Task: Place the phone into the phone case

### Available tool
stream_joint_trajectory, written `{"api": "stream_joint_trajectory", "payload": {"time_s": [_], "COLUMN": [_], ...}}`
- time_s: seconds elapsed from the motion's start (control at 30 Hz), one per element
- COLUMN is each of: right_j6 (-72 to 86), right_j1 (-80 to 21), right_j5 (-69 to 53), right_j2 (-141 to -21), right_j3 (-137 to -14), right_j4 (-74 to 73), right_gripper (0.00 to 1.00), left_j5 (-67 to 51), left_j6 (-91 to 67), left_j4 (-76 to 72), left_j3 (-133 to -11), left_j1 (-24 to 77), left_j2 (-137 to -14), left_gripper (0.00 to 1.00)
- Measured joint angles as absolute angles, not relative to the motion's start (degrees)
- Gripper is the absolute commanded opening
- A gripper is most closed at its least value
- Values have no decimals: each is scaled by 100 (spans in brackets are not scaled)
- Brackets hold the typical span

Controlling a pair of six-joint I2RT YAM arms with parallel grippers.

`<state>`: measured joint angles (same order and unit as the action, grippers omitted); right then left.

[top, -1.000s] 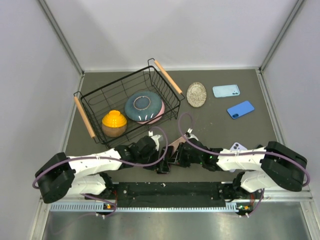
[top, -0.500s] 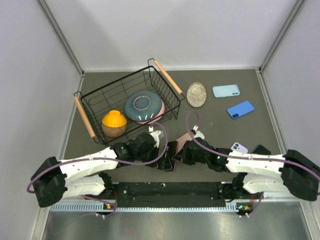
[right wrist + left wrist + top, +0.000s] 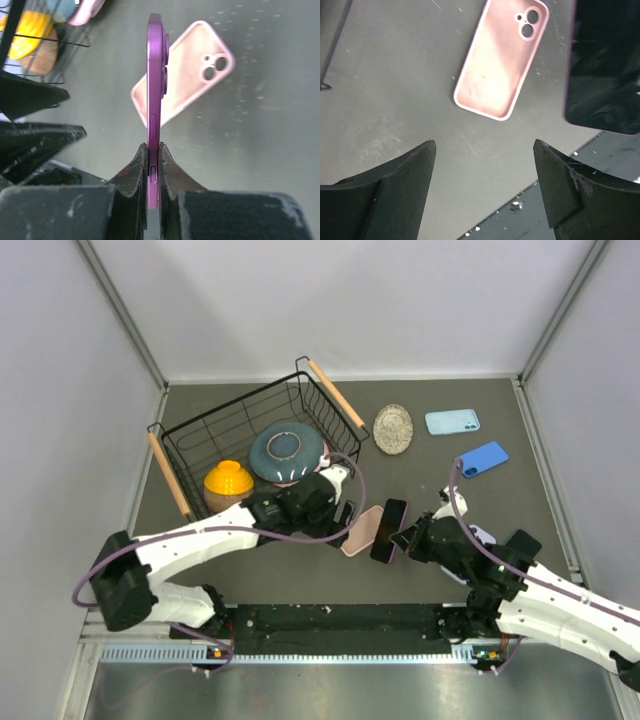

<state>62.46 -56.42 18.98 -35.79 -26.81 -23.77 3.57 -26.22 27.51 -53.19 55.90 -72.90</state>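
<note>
The pink phone case [image 3: 362, 531] lies flat on the dark table, inner side up, with its camera cut-out at the far end. It also shows in the left wrist view as the case [image 3: 502, 60] and in the right wrist view as the case [image 3: 192, 82]. My right gripper [image 3: 410, 538] [image 3: 154, 146] is shut on the purple phone [image 3: 389, 530] [image 3: 154, 80] and holds it on edge just right of the case. My left gripper [image 3: 338, 508] [image 3: 485, 145] hovers open and empty just left of the case, with the phone's dark screen [image 3: 605, 70] at its right.
A black wire basket [image 3: 190, 430] with wooden handles stands at the back left, holding a yellow bowl [image 3: 228, 483] and a blue dish [image 3: 288, 452]. A speckled oval dish [image 3: 393, 428], a light-blue case [image 3: 452, 421] and a blue case [image 3: 481, 459] lie at the back right.
Both grippers have drawn away from the near edge. The right gripper has closed on the phone and carried it right. The left gripper has pulled back toward the basket, leaving the case uncovered.
</note>
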Motion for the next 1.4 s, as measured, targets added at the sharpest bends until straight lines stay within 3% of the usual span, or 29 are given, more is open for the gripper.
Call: {"api": "stream_joint_trajectory", "payload": {"time_s": [0.33, 0.57, 0.77, 1.0, 1.03, 1.17, 1.33, 1.4], "right_j6": [6211, 6149, 6147, 6149, 6149, 6149, 6149, 6141], "right_j1": [-5631, -5631, -5631, -5631, -5631, -5631, -5631, -5631], "right_j5": [2738, 2963, 2995, 2991, 2989, 2987, 2965, 2943], "right_j2": [-2351, -2126, -1935, -1863, -1863, -1831, -1841, -1868], "right_j3": [-2681, -2681, -2681, -2681, -2681, -2681, -2681, -2681], "right_j4": [-4038, -4342, -4436, -4445, -4445, -4451, -4462, -4460], "right_gripper": [0, 0, 0, 0, 0, 0, 0, 0], "left_j5": [696, 690, 593, 434, 432, 384, 110, -102], "left_j6": [-2045, -1905, -1824, -1841, -1887, -2241, -3087, -3535], "left_j4": [2823, 2803, 2797, 2753, 2724, 2624, 2438, 2296], "left_j3": [-6235, -6523, -6589, -6571, -6534, -6257, -5649, -5312], "left_j1": [5483, 5398, 5393, 5393, 5393, 5376, 5360, 5378], "left_j2": [-9105, -9859, -10226, -10283, -10280, -10138, -9688, -9428], "left_gripper": [74, 63, 59, 31, 21, 1, 0, 11]}}
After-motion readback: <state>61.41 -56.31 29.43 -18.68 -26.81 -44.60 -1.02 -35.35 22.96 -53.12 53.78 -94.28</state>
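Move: The phone case lies on the table about 5 cm ahead of my left hand and 8 cm to its right, some 12 cm below. The phone, pinched in my right hand, hangs about 12 cm to the right and 2 cm ahead of my left hand, about level with it; the wire rack's middle is roughly 27 cm ahead and 21 cm to the left. From my right hand the case is about 4 cm ahead, 7 cm to the left and 12 cm below. I sink my left hand about 11 cm, at first also reaching some 5 cm forward and a little right, to the case's left rim near its near end, close my fingers on that rim and draw it back towards me about 4 cm, turning slightly counter-clockwise. My right hand keeps its pinch on the phone and swings about 8 cm right, away from the case, then holds. ##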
